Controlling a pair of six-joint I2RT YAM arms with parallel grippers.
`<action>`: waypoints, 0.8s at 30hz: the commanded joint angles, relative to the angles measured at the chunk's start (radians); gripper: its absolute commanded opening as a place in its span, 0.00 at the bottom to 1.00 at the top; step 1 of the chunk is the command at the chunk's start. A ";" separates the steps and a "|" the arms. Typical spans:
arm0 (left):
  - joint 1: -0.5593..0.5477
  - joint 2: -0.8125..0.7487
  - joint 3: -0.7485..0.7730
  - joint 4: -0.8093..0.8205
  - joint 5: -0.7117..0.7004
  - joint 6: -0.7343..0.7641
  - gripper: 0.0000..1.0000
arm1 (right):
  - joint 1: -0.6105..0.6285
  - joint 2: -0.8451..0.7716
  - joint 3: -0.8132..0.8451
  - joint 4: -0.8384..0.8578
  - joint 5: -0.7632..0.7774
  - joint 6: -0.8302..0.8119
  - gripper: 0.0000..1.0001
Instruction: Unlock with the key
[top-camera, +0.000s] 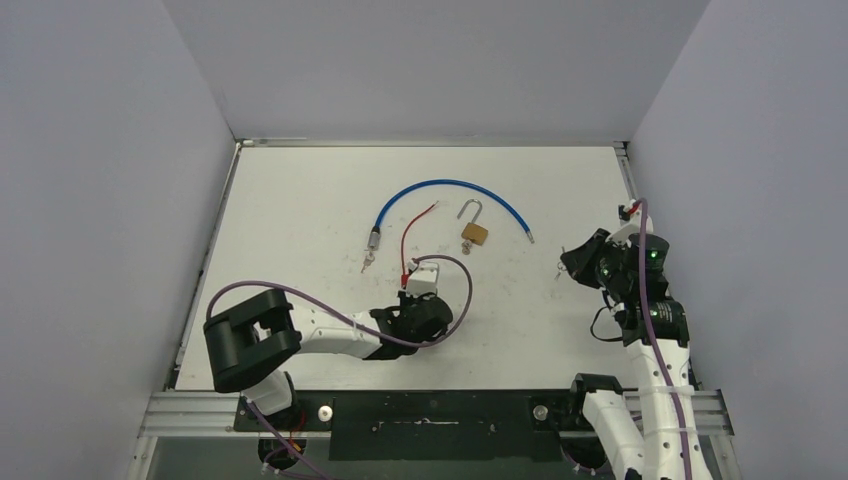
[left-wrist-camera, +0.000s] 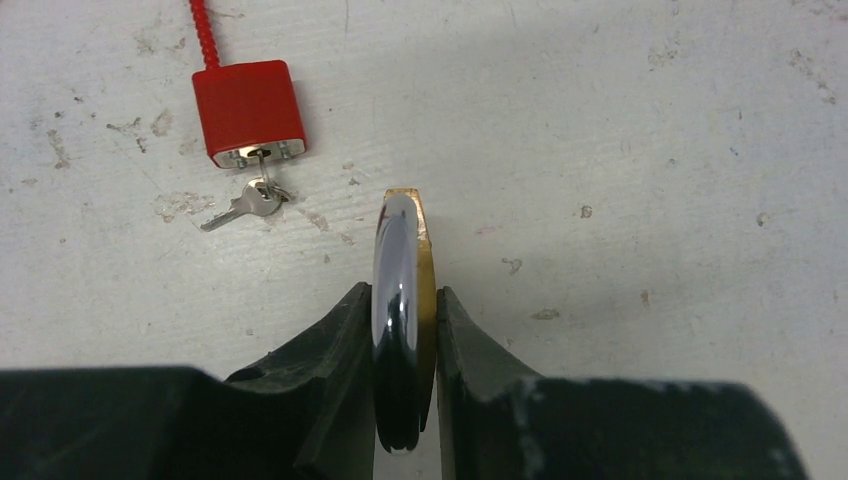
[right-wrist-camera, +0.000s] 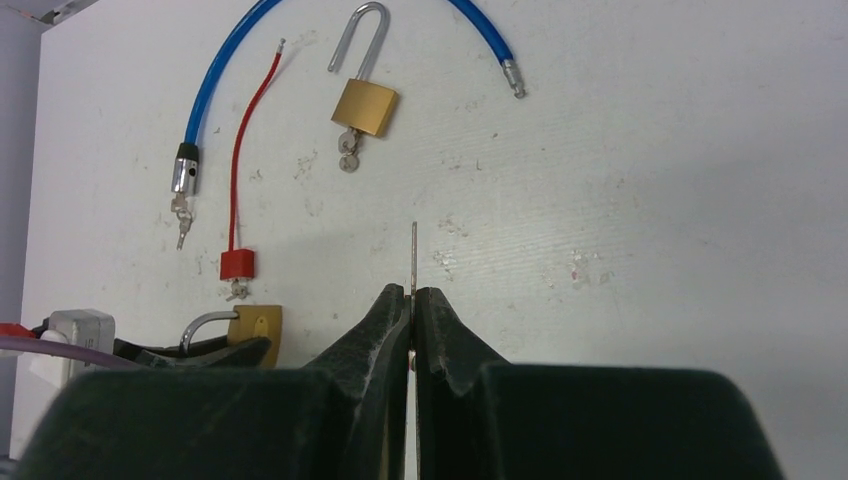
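Note:
A brass padlock (left-wrist-camera: 405, 250) with a chrome shackle stands edge-on between the fingers of my left gripper (left-wrist-camera: 405, 295), which is shut on its body. From the right wrist view the same padlock (right-wrist-camera: 256, 328) shows at lower left with its shackle closed. My right gripper (right-wrist-camera: 412, 292) is shut on a thin key (right-wrist-camera: 414, 255), whose blade sticks out past the fingertips. In the top view the left gripper (top-camera: 432, 308) is at the table's near middle. The right gripper (top-camera: 572, 264) is at the right, with the key (top-camera: 558, 268) pointing left.
A red cable lock (left-wrist-camera: 248, 110) with a key (left-wrist-camera: 245, 205) in it lies just ahead of the left gripper. Further back are a blue cable lock (top-camera: 450, 188) and a second brass padlock (top-camera: 474, 233), its shackle open and a key in it.

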 joint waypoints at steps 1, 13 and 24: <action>0.041 -0.041 0.029 0.101 0.128 0.076 0.00 | 0.006 -0.007 0.028 0.047 -0.049 -0.008 0.00; 0.555 -0.201 0.270 0.073 1.344 0.111 0.00 | 0.012 0.000 -0.044 0.273 -0.571 0.105 0.00; 0.725 -0.112 0.427 0.638 1.827 -0.659 0.00 | 0.099 -0.021 -0.062 0.573 -0.636 0.399 0.00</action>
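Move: The left hand already holds the large padlock just above the table; the key, pinched in the right hand, is about 27 cm to its right, 2 cm ahead and 18 cm above. The red lock lies some 4 cm ahead and 5 cm left, the small padlock 13 cm ahead and 11 cm right. From the right hand, the large padlock is about 27 cm left, 2 cm back and 18 cm lower; the blue cable's free end is 10 cm ahead, 3 cm left. Left arm lifts the held padlock some 24 cm, rolling; right swings its key about 10 cm left towards it. ##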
